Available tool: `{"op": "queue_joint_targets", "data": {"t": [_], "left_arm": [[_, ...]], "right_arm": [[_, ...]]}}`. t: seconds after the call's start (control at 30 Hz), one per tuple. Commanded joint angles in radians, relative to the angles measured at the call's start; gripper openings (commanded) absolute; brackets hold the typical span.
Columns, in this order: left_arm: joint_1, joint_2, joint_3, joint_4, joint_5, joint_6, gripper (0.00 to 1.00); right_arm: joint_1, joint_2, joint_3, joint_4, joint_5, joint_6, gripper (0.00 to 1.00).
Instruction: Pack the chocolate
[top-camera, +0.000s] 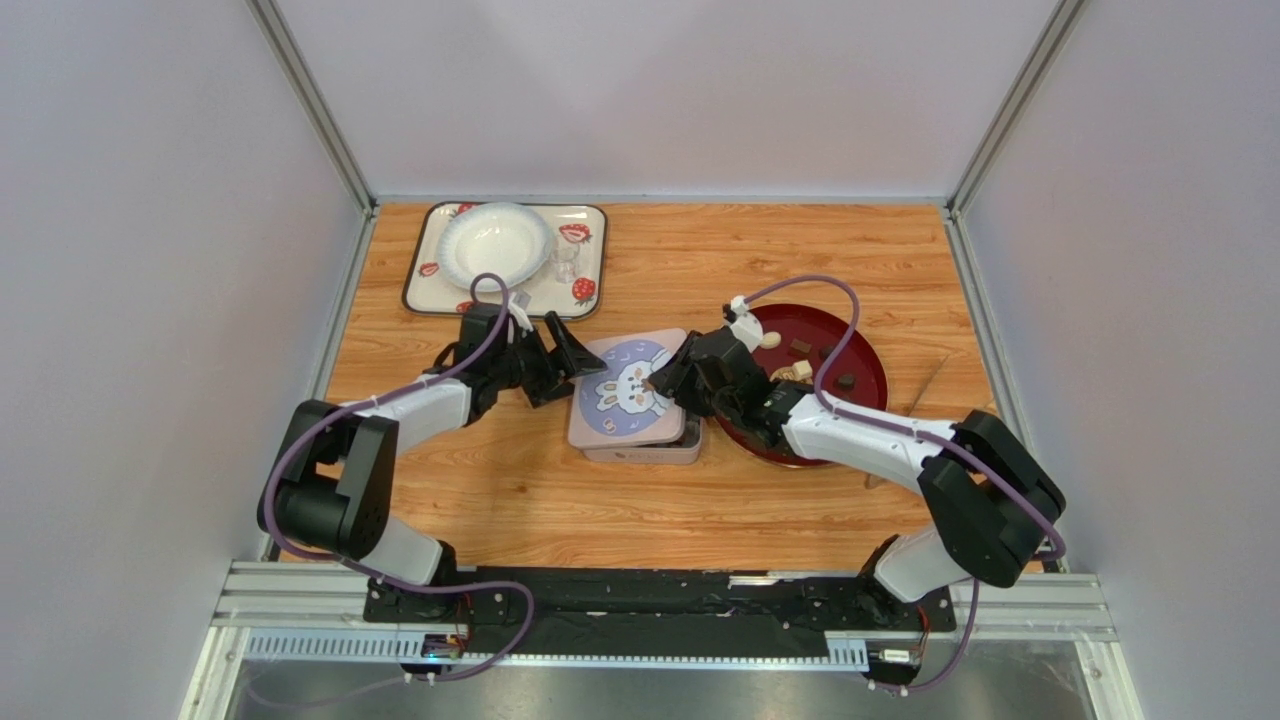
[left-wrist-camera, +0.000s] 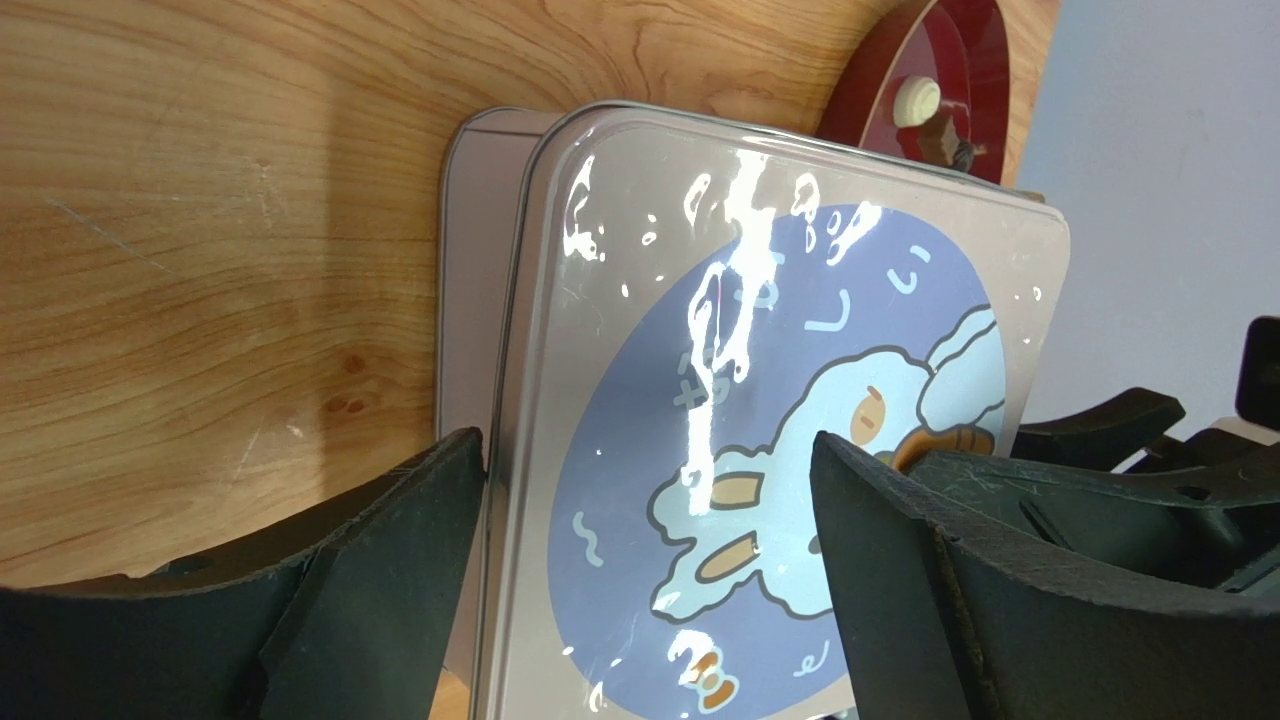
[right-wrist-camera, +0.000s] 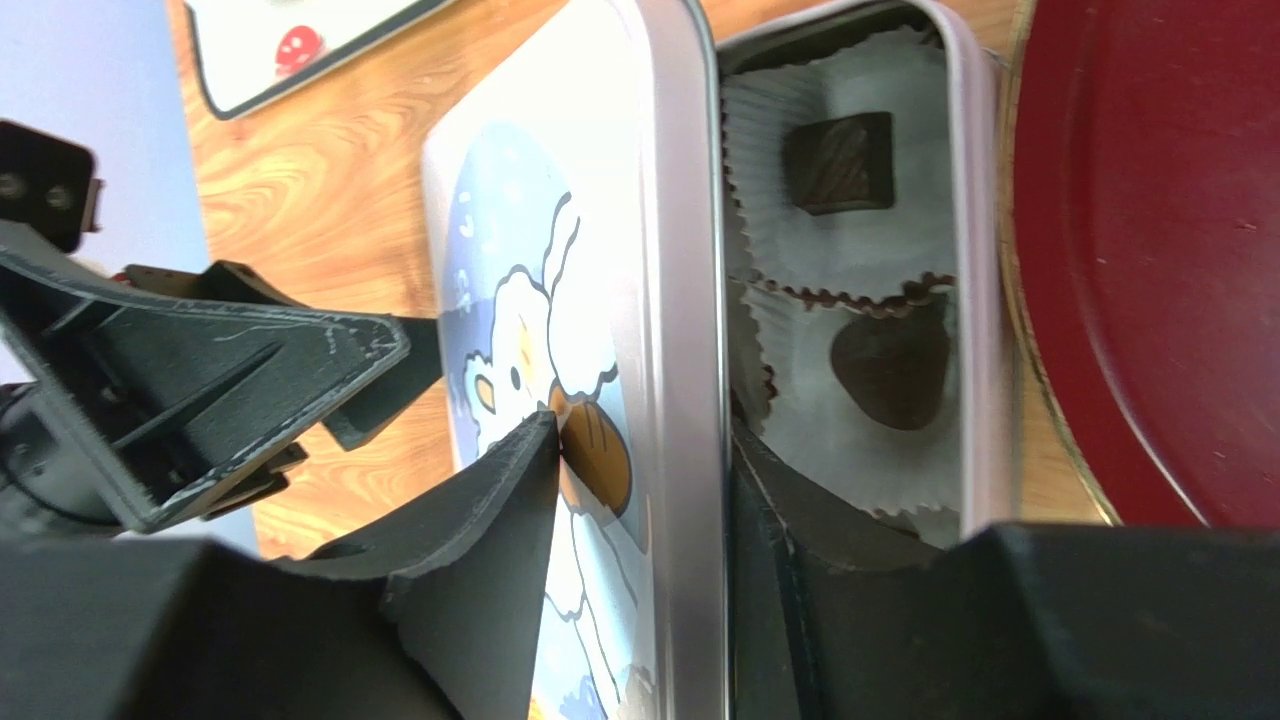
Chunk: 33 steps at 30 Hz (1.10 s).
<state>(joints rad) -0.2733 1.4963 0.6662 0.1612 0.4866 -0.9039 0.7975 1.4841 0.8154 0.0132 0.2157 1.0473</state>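
Observation:
A square tin (top-camera: 661, 447) stands mid-table, its rabbit-print lid (top-camera: 628, 387) lying askew over it. Two dark chocolate pieces (right-wrist-camera: 842, 162) (right-wrist-camera: 890, 368) sit in paper cups (right-wrist-camera: 902, 263) in the uncovered strip of the tin. More chocolate (top-camera: 792, 368), dark and cream, lies on the red plate (top-camera: 857, 353). My right gripper (right-wrist-camera: 646, 443) is open astride the lid's (right-wrist-camera: 601, 180) right edge, one finger over the print, the other inside the tin. My left gripper (left-wrist-camera: 646, 450) hangs wide open over the lid's (left-wrist-camera: 781, 375) left side, holding nothing.
A strawberry-print tray (top-camera: 436, 285) with a white bowl (top-camera: 493, 240) sits at the back left. The red plate (right-wrist-camera: 1157, 225) lies right beside the tin. In the left wrist view a cream piece (left-wrist-camera: 917, 102) shows on the plate (left-wrist-camera: 887, 68) beyond the lid.

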Motion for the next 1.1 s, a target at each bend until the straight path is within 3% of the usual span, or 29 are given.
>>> {"op": "queue_joint_targets", "data": {"t": [0.0, 0.5, 0.8, 1.07], "left_arm": [[-0.015, -0.021, 0.026, 0.014, 0.029, -0.010, 0.88], [-0.038, -0.041, 0.085, -0.084, 0.029, 0.039, 0.88], [-0.043, -0.027, 0.119, -0.146, 0.040, 0.085, 0.88], [-0.056, -0.028, 0.141, -0.201, 0.017, 0.125, 0.88]], "right_arm": [[0.000, -0.021, 0.062, -0.077, 0.054, -0.030, 0.46], [0.000, -0.013, 0.140, -0.243, 0.096, -0.099, 0.56], [0.000, -0.018, 0.163, -0.295, 0.122, -0.138, 0.68], [0.006, -0.022, 0.183, -0.344, 0.146, -0.162, 0.68]]}}
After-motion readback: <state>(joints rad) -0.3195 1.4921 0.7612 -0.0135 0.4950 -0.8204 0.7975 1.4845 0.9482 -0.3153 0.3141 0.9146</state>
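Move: The lid spans my two hands, its right side propped up. Its middle is some 5 cm to my left hand's right, 2 cm back and slightly below; from my right hand it is about 5 cm left, 1 cm back. The tin of chocolates beneath is centred roughly 7 cm right and 2 cm back of my left hand, 3 cm left and 2 cm back of my right. The red plate is 18 cm right of my right hand, level with it. The mushroom tray is 11 cm left and 16 cm ahead of my left hand. I bring the lid's right side down over the tin: my right hand travels about 3.5 cm to the right, rolling some 15 degrees so its left side dips, and its fingers spread wider around the lid's right rim. My left hand, still wide open with one fingertip at the lid's left edge, follows about 1 cm right and 1 cm back, rising slightly and nudging that edge rightward. ##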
